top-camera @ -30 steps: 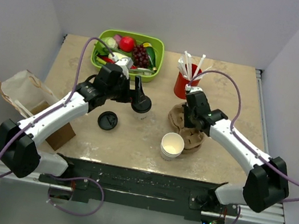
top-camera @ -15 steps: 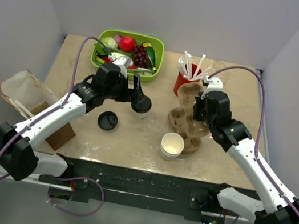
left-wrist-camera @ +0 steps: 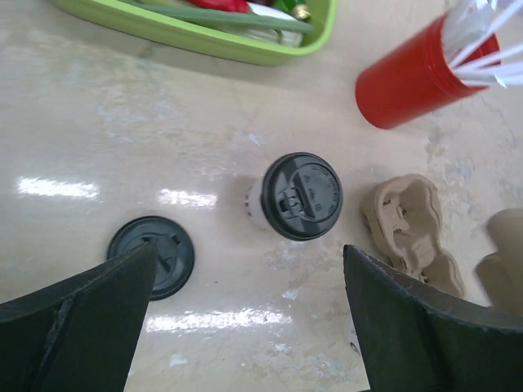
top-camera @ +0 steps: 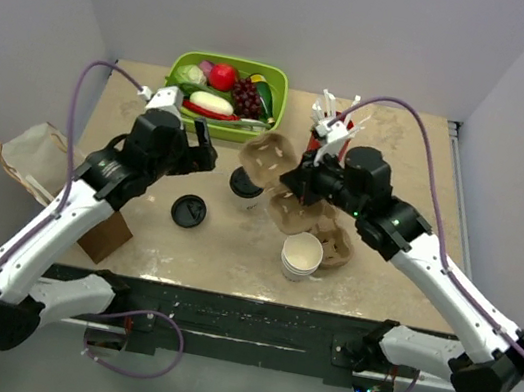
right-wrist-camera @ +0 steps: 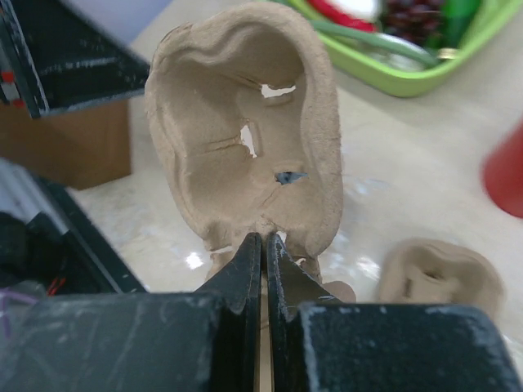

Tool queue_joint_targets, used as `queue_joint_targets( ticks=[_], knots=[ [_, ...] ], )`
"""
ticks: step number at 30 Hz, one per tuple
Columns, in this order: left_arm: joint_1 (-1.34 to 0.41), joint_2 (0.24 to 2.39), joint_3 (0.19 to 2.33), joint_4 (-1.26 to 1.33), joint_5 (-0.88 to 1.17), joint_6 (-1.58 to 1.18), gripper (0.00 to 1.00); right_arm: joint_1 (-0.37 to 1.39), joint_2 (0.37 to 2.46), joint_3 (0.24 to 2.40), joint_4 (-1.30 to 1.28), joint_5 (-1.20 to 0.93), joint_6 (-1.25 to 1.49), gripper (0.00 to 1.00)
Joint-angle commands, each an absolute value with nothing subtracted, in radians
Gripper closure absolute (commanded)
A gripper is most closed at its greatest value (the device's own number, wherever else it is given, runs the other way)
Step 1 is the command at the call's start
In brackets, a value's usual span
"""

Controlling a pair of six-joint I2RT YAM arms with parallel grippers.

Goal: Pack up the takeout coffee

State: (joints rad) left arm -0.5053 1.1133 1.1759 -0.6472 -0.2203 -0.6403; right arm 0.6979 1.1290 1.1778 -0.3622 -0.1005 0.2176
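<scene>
The takeout coffee (top-camera: 244,185), a white cup with a black lid, stands upright in the middle of the table, also in the left wrist view (left-wrist-camera: 299,196). My left gripper (top-camera: 205,158) is open to the cup's left and apart from it, its wide fingers (left-wrist-camera: 82,327) holding nothing. My right gripper (top-camera: 297,184) is shut on the edge of a brown pulp cup carrier (top-camera: 276,158), held tilted in the air just right of the cup. In the right wrist view the carrier (right-wrist-camera: 245,139) stands on edge above the shut gripper (right-wrist-camera: 263,245).
A loose black lid (top-camera: 188,211) lies left of the cup. A stack of lidless white cups (top-camera: 301,255) and another carrier (top-camera: 336,246) sit front right. A red cup of straws (top-camera: 331,139) and green food tray (top-camera: 225,88) stand behind. Paper bag (top-camera: 35,156) at left.
My left gripper, open beside the coffee cup before, has drawn back to the left. My right gripper has lifted the carrier off the table and swung it left toward the cup.
</scene>
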Motion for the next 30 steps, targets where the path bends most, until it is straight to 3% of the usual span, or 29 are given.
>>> queue_joint_targets(
  ticks=[1,14,26,28,30],
  knots=[
    [-0.506,0.991,1.265,-0.807,-0.448,-0.709,0.0,0.79,1.241,1.216,-0.278,-0.225,0.247,1.0],
    [-0.505,0.928,1.396,-1.202,-0.88,-0.963,0.01,0.977,1.526,1.131,-0.097,-0.284,0.313,1.0],
    [-0.449,1.011,1.35,-1.315,-0.908,-1.081,0.0,0.985,1.683,1.086,-0.072,-0.203,0.371,1.0],
    [-0.448,1.008,1.353,-1.316,-0.913,-1.078,0.0,0.985,1.684,1.092,-0.083,-0.169,0.376,0.78],
    [-0.445,1.003,1.364,-1.315,-0.92,-1.075,0.0,0.985,1.674,1.109,-0.118,-0.153,0.37,0.64]
  ],
)
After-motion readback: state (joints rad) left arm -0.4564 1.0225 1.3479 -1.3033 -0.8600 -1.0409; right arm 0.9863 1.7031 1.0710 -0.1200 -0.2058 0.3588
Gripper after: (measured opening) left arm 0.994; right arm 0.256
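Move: My right hand already pinches a cup holder. The clear table spot for it lies about 7 cm back, 14 cm left and 24 cm below. The lidded cup stands 5 cm ahead and 9 cm left, the loose lid lies 1 cm ahead and 24 cm left, and the stacked cups stand 10 cm back and 5 cm right. From my empty left hand the paper bag stands roughly 25 cm left and 9 cm back; the loose lid is 5 cm back and 2 cm right, far below. I bring the cup holder down some 22 cm with my right hand, first swinging left about 14 cm and a little back, then mostly straight down, tipping the fingers down some 25 degrees and turning counter-clockwise. At the bottom my fingers just start to open. Meanwhile my open left hand swings away from the lidded cup, left and somewhat back towards the paper bag, rising and sinking again as it turns counter-clockwise about 40 degrees. ##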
